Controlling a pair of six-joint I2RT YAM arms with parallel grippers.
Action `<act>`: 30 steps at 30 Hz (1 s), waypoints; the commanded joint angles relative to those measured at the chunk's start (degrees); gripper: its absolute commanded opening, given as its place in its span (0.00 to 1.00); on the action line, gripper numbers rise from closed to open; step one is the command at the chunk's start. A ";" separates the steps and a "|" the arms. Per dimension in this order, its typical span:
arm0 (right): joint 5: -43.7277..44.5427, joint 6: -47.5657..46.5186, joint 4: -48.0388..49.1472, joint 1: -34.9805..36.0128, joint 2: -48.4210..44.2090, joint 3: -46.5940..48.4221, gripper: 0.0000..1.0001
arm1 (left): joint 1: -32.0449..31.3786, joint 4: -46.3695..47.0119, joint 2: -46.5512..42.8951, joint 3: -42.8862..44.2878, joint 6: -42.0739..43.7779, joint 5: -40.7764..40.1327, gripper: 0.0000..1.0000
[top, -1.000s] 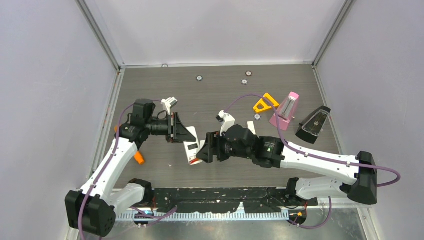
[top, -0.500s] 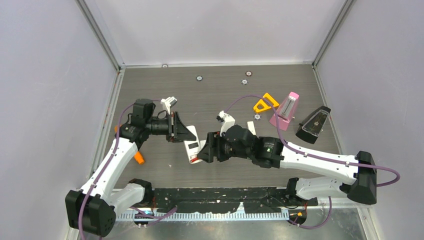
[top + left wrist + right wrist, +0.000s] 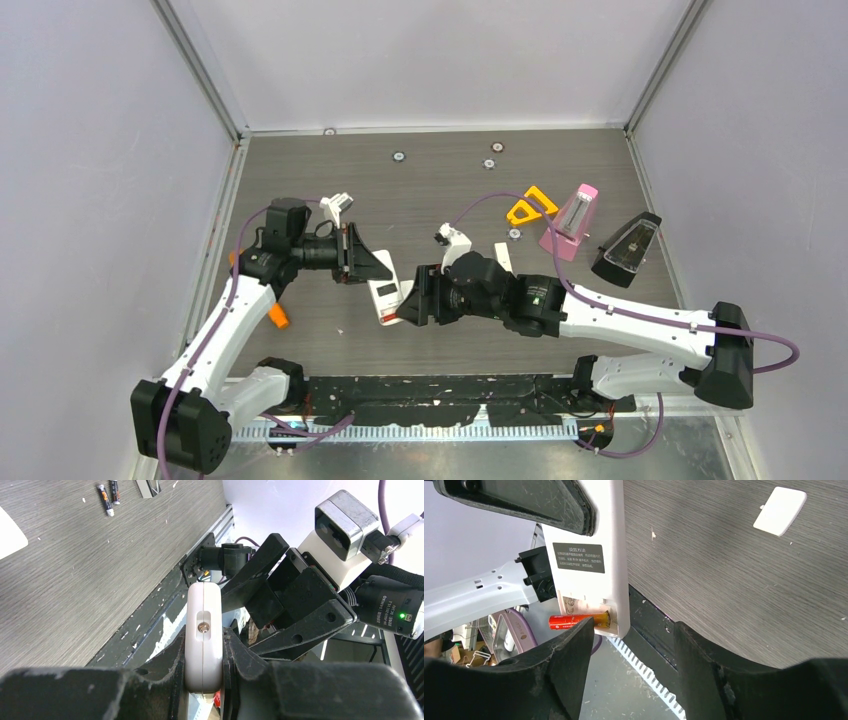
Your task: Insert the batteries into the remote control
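My left gripper is shut on the white remote control, gripping its two flat faces; I see it edge-on. In the top view the remote hangs off the left gripper above the table. Its open back faces the right wrist camera as the remote. An orange-red battery sticks out sideways from the compartment at the lower end. My right gripper is open around that end, its left finger just under the battery. Two more batteries lie on the table.
A white battery cover lies flat on the dark wood table. An orange triangle, a pink block and a black wedge stand at the right. An orange stick lies beside the left arm. Small discs dot the back.
The right gripper has narrowed its jaws and moved slightly down. The left arm and the remote have held still.
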 commanded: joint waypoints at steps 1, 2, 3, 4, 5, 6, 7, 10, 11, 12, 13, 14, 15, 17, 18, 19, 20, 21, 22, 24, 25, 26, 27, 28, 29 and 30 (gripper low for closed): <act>1.71 1.27 0.95 -0.09 -1.50 0.15 0.68 | -0.09 2.92 -0.09 0.05 -1.15 0.69 0.00; 2.04 1.60 0.73 -0.07 -1.78 0.26 0.70 | -0.09 2.87 -0.09 -0.04 -1.00 0.85 0.00; 2.21 1.90 0.63 -0.12 -1.96 0.45 0.73 | -0.09 2.61 -0.02 -0.13 -0.81 0.95 0.00; 2.58 2.06 0.53 -0.08 -2.42 0.49 0.74 | -0.09 2.18 0.04 -0.15 -0.38 0.99 0.00; 2.74 2.55 0.45 -0.12 -2.72 0.48 0.75 | -0.09 1.98 0.04 -0.20 -0.10 1.08 0.00; 3.11 2.82 0.34 -0.14 -3.40 0.42 0.77 | -0.11 2.05 0.13 -0.20 -0.05 1.17 0.00; 3.14 3.17 0.30 -0.24 -3.74 0.16 0.78 | -0.09 2.12 0.22 -0.32 -0.05 1.22 0.00; 2.68 3.05 0.51 -0.24 -5.09 -0.02 0.85 | -0.09 2.04 0.27 -0.20 0.04 1.29 0.00; 2.45 2.77 0.61 -0.24 -5.20 0.12 0.87 | -0.09 2.08 0.26 -0.24 0.04 1.38 0.00; 1.96 2.53 0.84 -0.24 -5.32 0.24 0.91 | -0.09 2.15 0.23 -0.22 0.04 1.44 0.00; 1.15 2.01 1.17 -0.24 -5.26 0.30 0.94 | -0.09 2.12 0.21 -0.17 0.00 1.55 0.00; 0.63 1.67 1.81 -0.24 -5.06 0.46 0.98 | -0.11 2.11 0.17 -0.16 0.04 1.81 0.00; -0.43 0.87 2.14 -0.20 -4.54 0.63 1.00 | -0.09 2.05 0.15 -0.16 0.04 2.02 0.00; -2.28 -0.54 3.00 -0.24 -3.04 1.33 0.96 | -0.09 2.04 -0.05 -0.16 -0.02 2.44 0.00; -3.68 -1.25 3.13 -0.24 -2.33 1.90 0.95 | -0.09 2.02 -0.15 -0.16 0.02 2.57 0.00; -5.62 -1.58 3.60 -0.24 -1.04 2.14 0.95 | -0.09 1.94 -0.24 -0.16 0.04 2.88 0.00; -6.50 -2.08 3.91 -0.24 -0.36 2.50 0.95 | -0.09 2.00 -0.33 -0.16 0.04 3.08 0.00; -7.86 -2.13 4.67 -0.24 0.72 2.58 0.95 | -0.09 1.96 -0.46 -0.16 0.11 3.33 0.00; -8.41 -2.06 5.24 -0.24 1.14 2.48 0.95 | -0.09 1.95 -0.54 -0.16 0.17 3.52 0.00; -10.25 -1.73 7.75 -0.24 1.77 1.95 0.95 | -0.09 1.79 -0.60 -0.16 0.35 3.72 0.00; -10.77 -1.65 8.97 -0.24 1.94 1.81 0.95 | -0.09 1.72 -0.63 -0.18 0.45 3.83 0.00; -10.83 -1.59 9.28 -0.20 1.92 1.76 0.96 | -0.09 1.70 -0.66 -0.19 0.52 3.80 0.00; -10.79 -1.58 9.57 -0.22 2.02 1.77 0.95 | -0.13 1.60 -0.59 -0.24 0.57 3.86 0.00; -10.67 -1.48 9.71 -0.24 1.96 1.73 0.95 | -0.09 1.57 -0.61 -0.24 0.65 3.87 0.00; -10.69 -1.44 10.01 -0.29 1.92 1.70 0.96 | -0.09 1.62 -0.57 -0.24 0.66 3.98 0.00; -10.58 -1.34 10.02 -0.25 1.95 1.73 0.95 | -0.09 1.59 -0.47 -0.22 0.74 4.00 0.00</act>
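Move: The red battery sits half in the remote control's open compartment, roughly 3 cm back and 2 cm left of the right hand, at about its height. The white battery cover lies on the table some 8 cm ahead, 2 cm left and 16 cm below the right hand; the two grey batteries are about 14 cm to its right, 7 cm ahead, equally low. From the left hand, the red battery is around 8 cm back, 1 cm right and 3 cm lower. Up about 2.5 cm and slightly right the right hand lifts, its fingers spreading from partly to fully open and the back fingertip coming off the red battery; it then dips about 2 cm while swinging some 3 cm left and 2 cm back beside the compartment end, turning slightly counter-clockwise. The left hand keeps its grip on the remote control and holds it in place. ##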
